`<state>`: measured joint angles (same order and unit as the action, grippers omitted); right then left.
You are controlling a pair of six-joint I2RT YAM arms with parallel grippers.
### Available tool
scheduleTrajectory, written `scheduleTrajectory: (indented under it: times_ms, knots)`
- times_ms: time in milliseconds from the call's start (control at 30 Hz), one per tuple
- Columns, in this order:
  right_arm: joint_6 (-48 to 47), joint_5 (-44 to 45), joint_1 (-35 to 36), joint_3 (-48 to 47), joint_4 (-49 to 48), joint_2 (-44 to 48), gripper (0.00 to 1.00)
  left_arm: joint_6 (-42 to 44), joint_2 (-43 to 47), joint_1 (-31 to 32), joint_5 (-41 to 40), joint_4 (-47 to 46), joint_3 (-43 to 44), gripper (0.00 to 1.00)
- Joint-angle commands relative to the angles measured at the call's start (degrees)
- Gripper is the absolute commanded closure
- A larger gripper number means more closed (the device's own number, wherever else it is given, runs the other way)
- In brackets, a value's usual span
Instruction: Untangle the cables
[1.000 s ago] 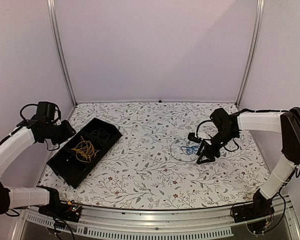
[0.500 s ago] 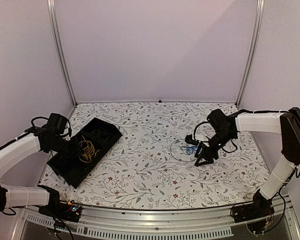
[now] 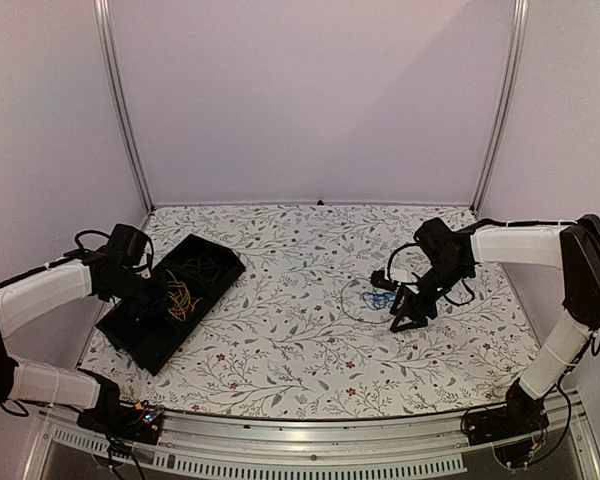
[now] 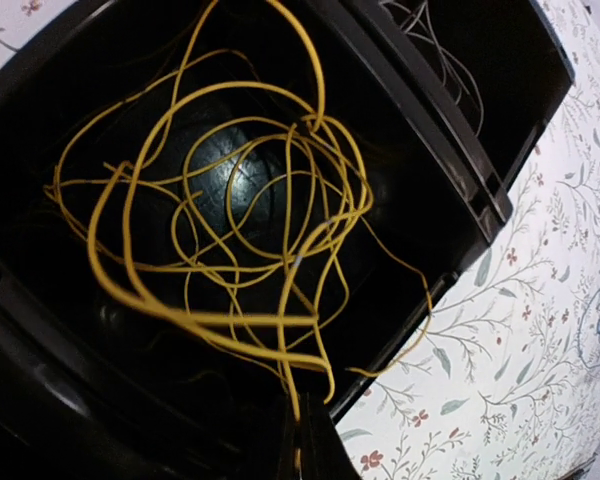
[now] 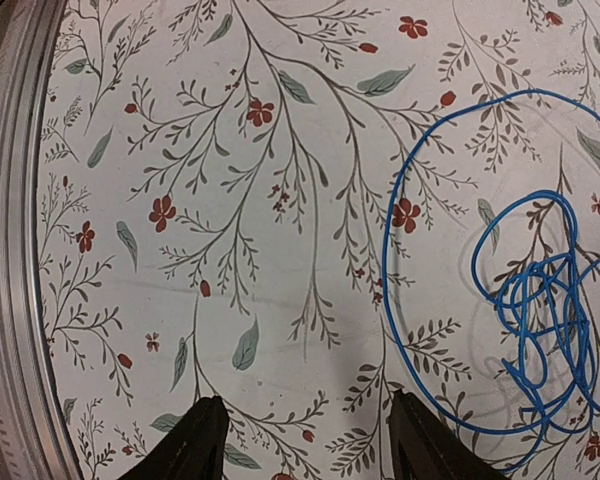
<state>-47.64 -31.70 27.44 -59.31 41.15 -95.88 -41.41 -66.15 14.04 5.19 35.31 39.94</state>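
Observation:
A tangle of yellow cable lies in the middle compartment of the black tray. My left gripper is down in that compartment, shut on one yellow strand that runs between its tips. From above, the left gripper sits at the edge of the yellow cable. Thin dark cable rests in the tray's far compartment. A blue cable lies coiled on the floral table. My right gripper hovers open just beside it, holding nothing; its right fingertip is close to the outer blue loop.
The black tray has a raised divider between its compartments and lies at an angle at the table's left. A thin loop on the table is part of the blue cable. The metal table edge runs along the left of the right wrist view.
My left arm has swung right and down into the tray, and its gripper has gone from open to shut on a yellow strand. The right gripper shifted slightly left, then stayed put.

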Motion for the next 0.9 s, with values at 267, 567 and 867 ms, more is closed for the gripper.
scheduleTrajectory:
  times_ms: [267, 567, 867]
  knots:
    - [-0.22, -0.68, 0.42, -1.23, 0.39, 0.87, 0.41, 5.34, -16.15, 0.61, -6.13, -10.08, 3.83, 1.0]
    - [8.41, 8.04, -1.24, -2.99, -7.48, 3.0, 0.39, 8.51, -7.61, 0.62, -13.89, -0.87, 11.21, 0.54]
    - [7.99, 7.29, -1.03, -9.2, -7.53, 1.31, 0.39, 27.82, 2.53, 3.73, -1.53, -10.5, 17.58, 0.0]
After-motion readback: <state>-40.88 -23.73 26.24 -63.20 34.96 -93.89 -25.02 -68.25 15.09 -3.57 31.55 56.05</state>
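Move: My left hand already pinches one strand of the yellow cable over the black box. The cable's heap lies in the middle compartment, about 5 cm ahead, 3 cm right and 6 cm below. From the hand, the grey cable in the far compartment is some 12 cm ahead and 8 cm right, and the empty compartment 4 cm back and 5 cm left. From my right hand, the blue tangle lies about 7 cm ahead, 6 cm left and 5 cm down. I lower my left hand forward and down about 4 cm each way towards the yellow heap, open the fingers wide to let go of the strand, then lift some 15 cm clear, still drifting forward and tilting the fingertips outward. Late on, my right hand, half open, goes about 6 cm forward and 3 cm up, nearly level with the blue tangle, turning slightly clockwise. ##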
